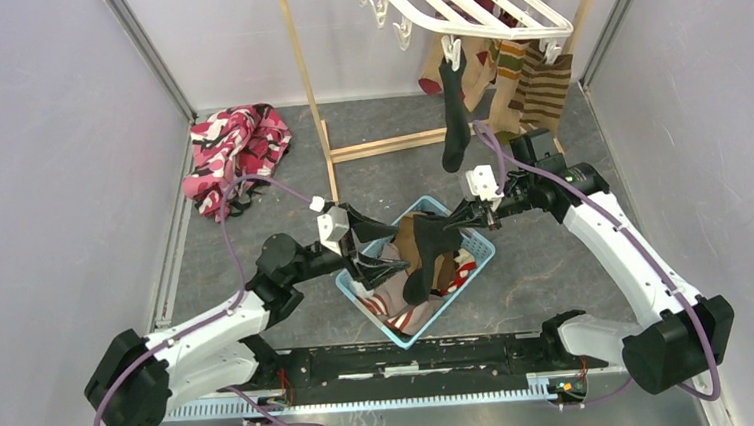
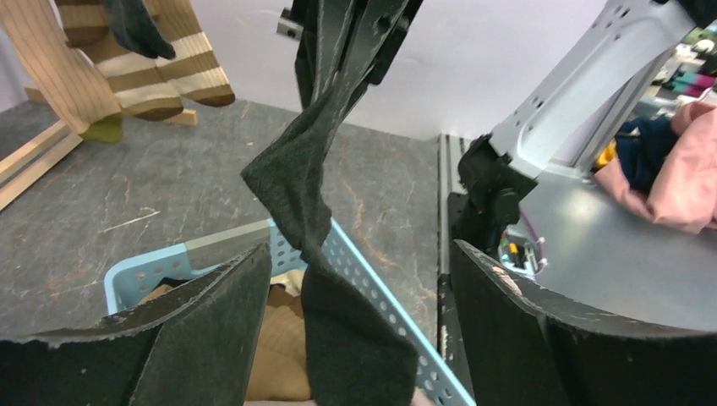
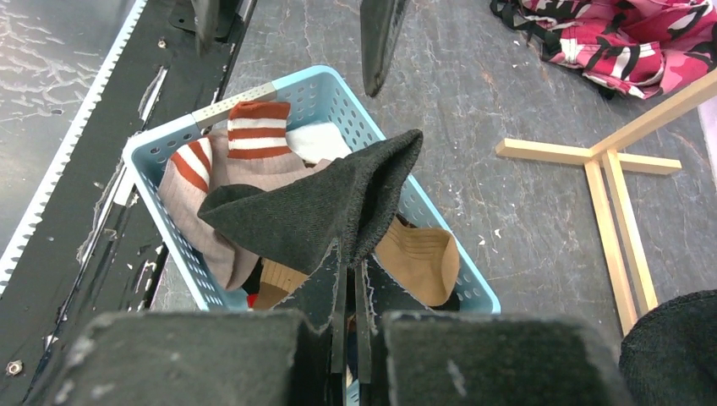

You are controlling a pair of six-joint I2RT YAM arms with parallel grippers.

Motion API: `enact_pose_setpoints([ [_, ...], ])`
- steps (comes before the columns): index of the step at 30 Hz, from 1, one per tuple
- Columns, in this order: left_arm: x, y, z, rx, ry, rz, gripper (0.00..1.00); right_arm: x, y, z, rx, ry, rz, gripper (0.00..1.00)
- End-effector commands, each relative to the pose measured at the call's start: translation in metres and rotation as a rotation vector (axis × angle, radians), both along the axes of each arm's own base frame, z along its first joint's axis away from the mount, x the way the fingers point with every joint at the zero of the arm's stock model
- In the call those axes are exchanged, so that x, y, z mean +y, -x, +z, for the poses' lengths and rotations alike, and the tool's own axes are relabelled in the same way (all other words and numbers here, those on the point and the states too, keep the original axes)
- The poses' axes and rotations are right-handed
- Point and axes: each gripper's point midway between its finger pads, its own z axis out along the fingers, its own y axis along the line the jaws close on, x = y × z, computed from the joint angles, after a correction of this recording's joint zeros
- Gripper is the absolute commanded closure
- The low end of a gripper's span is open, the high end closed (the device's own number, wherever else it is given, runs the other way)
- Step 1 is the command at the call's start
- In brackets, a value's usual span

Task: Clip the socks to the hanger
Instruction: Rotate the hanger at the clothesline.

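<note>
My right gripper is shut on the edge of a black sock, holding it up over the light blue basket. In the left wrist view that sock hangs twisted from the right gripper, and its lower end drops between the wide-open fingers of my left gripper, nearer the left finger. The white hanger is at the top, with a black sock and brown striped socks clipped to it.
The basket holds several socks, among them a grey one with a red-white cuff and a tan one. A pink, red and black cloth lies at the back left. The wooden stand rises behind the basket.
</note>
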Motion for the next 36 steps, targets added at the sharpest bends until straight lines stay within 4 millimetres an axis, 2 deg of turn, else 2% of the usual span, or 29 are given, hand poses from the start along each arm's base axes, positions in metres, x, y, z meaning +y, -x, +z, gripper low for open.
enact_pose_setpoints([
  [1,-0.008,-0.013,-0.001,-0.148,-0.017,0.027,0.17,-0.002,-0.002,0.008,-0.053,0.0,-0.016,1.0],
  [6,-0.019,-0.025,-0.008,-0.119,-0.007,0.034,0.18,-0.001,-0.001,0.006,-0.051,-0.003,-0.008,1.0],
  [10,-0.031,-0.036,-0.008,-0.05,0.008,0.03,0.23,0.0,-0.002,0.003,-0.045,0.002,-0.005,1.0],
  [16,-0.038,-0.04,0.007,0.007,0.099,0.016,0.26,0.0,-0.004,0.0,-0.036,0.007,-0.005,1.0],
  [18,-0.042,-0.042,0.005,0.038,0.103,0.006,0.33,0.0,-0.004,-0.001,-0.036,0.007,-0.004,1.0],
  [21,-0.047,-0.044,0.004,0.071,0.107,-0.014,0.36,0.0,-0.005,-0.001,-0.036,0.009,-0.007,1.0],
  [24,-0.051,-0.047,0.005,0.099,0.117,-0.019,0.44,-0.001,-0.005,-0.002,-0.035,0.013,-0.01,1.0],
  [26,-0.054,-0.047,0.005,0.115,0.117,-0.034,0.56,-0.001,-0.005,-0.003,-0.037,0.018,-0.014,1.0],
  [27,-0.056,-0.048,0.006,0.125,0.118,-0.04,0.7,-0.002,-0.005,-0.003,-0.037,0.021,-0.018,1.0],
  [28,-0.057,-0.048,0.005,0.137,0.116,-0.045,0.74,-0.002,-0.006,-0.003,-0.042,0.024,-0.022,1.0],
  [36,-0.051,-0.035,0.006,0.167,0.171,-0.092,0.7,-0.002,-0.007,-0.001,-0.047,0.023,-0.037,1.0],
])
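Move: The open left hand goes for the cuff of the dark sock in the right fingers: about 5 cm ahead, 7 cm to its right and 2 cm below. The right fingertips stand some 4 cm ahead, 10 cm right and 2 cm below; the basket's middle is level ahead, roughly 5 cm right and 20 cm below. The hanging sock is about 25 cm ahead, 10 cm right and 12 cm above. From the right hand, the cuff is 3 cm to its left, level with it. The left hand reaches forward and to its right, about 5 cm each way, towards the cuff, first dipping 4–5 cm and then coming back up by some 3 cm, with its wrist rolling around 10 degrees so that its forward side tips down. Its wide-open fingers stay open on the way in and then close by more than half around the near edge of the cuff, while the right hand stays nearly in place, still shut on the other part of the cuff and presenting the sock over the basket. ##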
